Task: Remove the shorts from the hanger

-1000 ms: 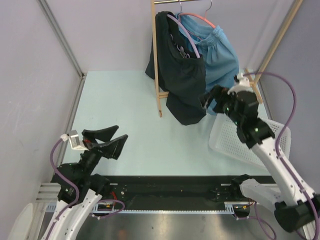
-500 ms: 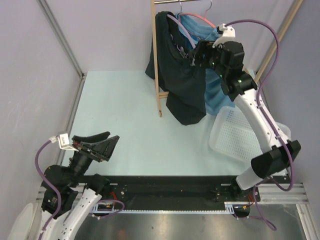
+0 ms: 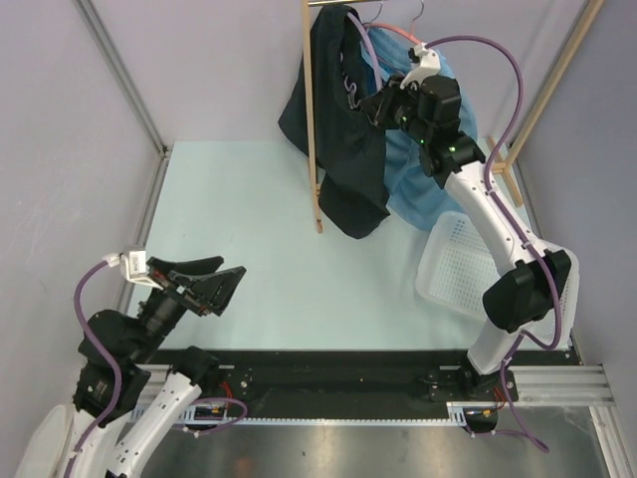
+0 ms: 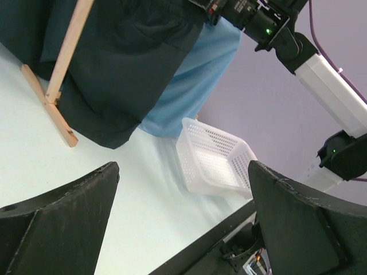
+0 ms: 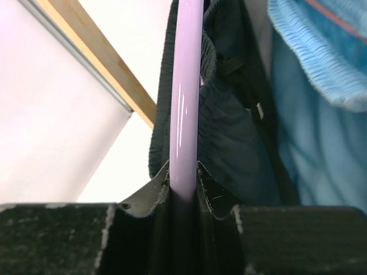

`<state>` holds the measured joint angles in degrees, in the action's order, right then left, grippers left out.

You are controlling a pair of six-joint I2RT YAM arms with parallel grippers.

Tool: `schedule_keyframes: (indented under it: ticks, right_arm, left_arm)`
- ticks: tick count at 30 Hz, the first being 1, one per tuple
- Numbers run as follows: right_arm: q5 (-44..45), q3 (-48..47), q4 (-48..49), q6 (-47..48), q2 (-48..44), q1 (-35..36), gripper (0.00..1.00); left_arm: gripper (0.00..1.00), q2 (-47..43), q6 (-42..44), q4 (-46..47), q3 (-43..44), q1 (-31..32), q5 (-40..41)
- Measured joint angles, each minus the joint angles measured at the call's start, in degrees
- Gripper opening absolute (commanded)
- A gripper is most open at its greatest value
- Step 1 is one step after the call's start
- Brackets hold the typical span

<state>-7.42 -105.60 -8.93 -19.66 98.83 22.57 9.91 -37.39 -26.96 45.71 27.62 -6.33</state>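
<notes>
The black shorts (image 3: 338,129) hang on a purple hanger (image 3: 364,42) from the wooden rack (image 3: 311,119). The light blue shorts (image 3: 418,184) hang behind them on a pink hanger (image 3: 398,33). My right gripper (image 3: 376,108) is raised at the rack and shut on the purple hanger's bar (image 5: 186,86), with the black waistband (image 5: 235,143) right beside it and the blue shorts (image 5: 321,132) to its right. My left gripper (image 3: 224,279) is open and empty, low at the near left. Its view shows the black shorts (image 4: 114,57) and blue shorts (image 4: 189,86) far ahead.
A white perforated basket (image 3: 458,269) lies on the table at the right, below the blue shorts; it also shows in the left wrist view (image 4: 212,157). The rack's wooden foot (image 3: 318,214) stands mid-table. Grey walls close in both sides.
My right arm rose from above the basket to the rack and closed on the purple hanger. The black shorts swung left. My left arm drew back slightly.
</notes>
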Motion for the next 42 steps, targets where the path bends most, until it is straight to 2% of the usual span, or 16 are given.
schedule_keyframes:
  ticks: [9, 26, 42]
  right_arm:
    - [-2.6, 6.8, 9.0, -4.5, -1.5, -0.2, 0.0]
    - [-4.6, 17.4, 24.0, 2.0, -5.7, 0.3, 0.0]
    - [-4.4, 20.7, 28.2, 4.7, -10.6, 1.4, 0.0]
  left_arm:
    - [1.0, 6.0, 1.7, 2.3, -0.1, 0.0, -4.7]
    - [1.0, 7.0, 5.0, 1.1, 1.6, 0.0, -5.0]
    - [1.0, 7.8, 5.1, 0.2, 3.3, 0.0, -5.0]
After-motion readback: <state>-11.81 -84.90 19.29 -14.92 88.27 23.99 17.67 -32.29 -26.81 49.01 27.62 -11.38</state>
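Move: My right hand already grips the free end of the purple hanger. The dark shorts' middle hangs about 5 cm to the left, 3 cm ahead and 15 cm below; the light blue shorts are some 8 cm right, 5 cm ahead and 15 cm below. The rack's near post stands about 11 cm left and 4 cm ahead. From my empty left hand, the dark shorts lie roughly 38 cm ahead, 19 cm right and 10 cm lower. I keep the purple hanger pinched in my right hand, edge it about 1 cm left, then draw it back and up, some 4 cm each way, away from the rack while tipping my fingers upward about 20 degrees. My left hand, open and empty, shifts a couple of centimetres right and slightly forward, then stays clear of the cloth. ##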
